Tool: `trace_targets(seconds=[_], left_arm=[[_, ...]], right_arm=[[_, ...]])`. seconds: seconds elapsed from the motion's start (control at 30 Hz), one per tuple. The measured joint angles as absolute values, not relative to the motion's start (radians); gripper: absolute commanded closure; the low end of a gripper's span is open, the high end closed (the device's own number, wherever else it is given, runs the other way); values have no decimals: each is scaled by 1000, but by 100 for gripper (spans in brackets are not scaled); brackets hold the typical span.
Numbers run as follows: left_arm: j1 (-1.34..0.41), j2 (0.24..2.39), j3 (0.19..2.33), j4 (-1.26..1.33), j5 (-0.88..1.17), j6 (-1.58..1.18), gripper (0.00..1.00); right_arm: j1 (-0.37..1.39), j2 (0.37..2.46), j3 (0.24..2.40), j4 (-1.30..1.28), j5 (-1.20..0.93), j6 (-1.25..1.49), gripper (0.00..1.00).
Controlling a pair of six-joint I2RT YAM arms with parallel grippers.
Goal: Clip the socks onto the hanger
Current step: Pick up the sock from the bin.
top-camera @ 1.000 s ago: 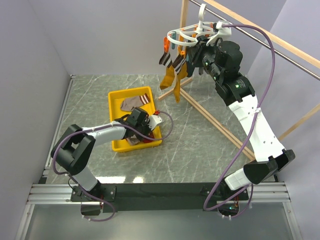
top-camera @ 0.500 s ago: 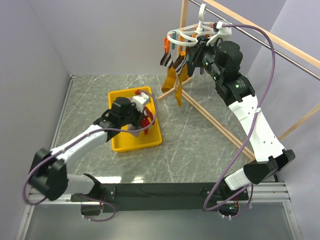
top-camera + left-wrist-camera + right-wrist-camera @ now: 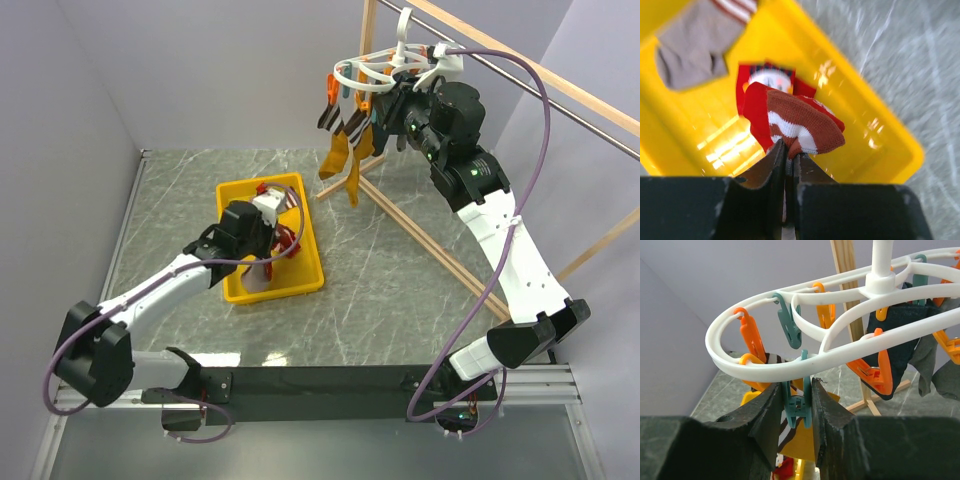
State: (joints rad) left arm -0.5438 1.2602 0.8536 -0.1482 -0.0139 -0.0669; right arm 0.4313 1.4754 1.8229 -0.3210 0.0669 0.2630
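My left gripper [image 3: 789, 152] is shut on a red sock [image 3: 800, 117] bunched with a grey sock's striped cuff and holds them just above the yellow bin [image 3: 880, 150]. From the top view this gripper [image 3: 270, 222] hovers over the bin [image 3: 300, 285]. A grey-beige sock [image 3: 690, 50] with a striped cuff lies in the bin's far corner. The white hanger [image 3: 365, 70] hangs from the rod with a mustard sock [image 3: 340, 150] and a dark navy sock [image 3: 900, 320] clipped on. My right gripper [image 3: 796, 385] is shut on a teal clip [image 3: 799, 407] under the hanger's ring [image 3: 810, 363].
A wooden frame [image 3: 420, 235] with a metal rod [image 3: 560, 105] stands at the back right, its base bar crossing the marble table [image 3: 380, 300]. Orange clips [image 3: 752, 337] and teal clips [image 3: 789, 325] dangle around the ring. Grey walls close in the left and back.
The left arm came up out of the bin with a red sock and a grey sock's striped cuff pinched together in its jaws and shifted toward the back. The right arm has stayed at the hanger.
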Motion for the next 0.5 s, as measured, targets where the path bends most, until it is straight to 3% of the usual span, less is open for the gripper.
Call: trace_targets(seconds=[0.33, 0.5], left_arm=[[-540, 1522, 821, -163, 80, -68, 99], [-514, 1573, 821, -154, 130, -76, 84]], right_arm=[[431, 1470, 1795, -316, 68, 268, 100], [431, 1470, 1793, -315, 68, 269, 100]])
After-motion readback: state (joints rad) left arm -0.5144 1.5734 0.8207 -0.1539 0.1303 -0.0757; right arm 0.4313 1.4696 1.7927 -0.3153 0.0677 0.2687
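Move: The left hand holds the grey sock by its brown-and-white striped cuff, with a red sock hanging alongside. The spot in the yellow bin it is taken to lies about 14 cm below the hand and 2 cm back. The bear-faced red sock lies some 5 cm ahead and 2 cm right, the other grey sock about 13 cm ahead and 3 cm left, both about 14 cm below. From the right hand, up at the hanger, that spot is roughly 22 cm left, 11 cm back and 46 cm down. The left hand, keeping the striped cuff pinched between its fingertips, goes almost straight down into the near part of the yellow bin, about 12 cm with a slight draw back, and the fingers tip some 20 degrees more steeply downward on the way. It sinks quickly and comes to a stop close over the bin floor beside the bear-faced red sock, the fingers still shut on the cuff, their effort falling off only at the very end. ##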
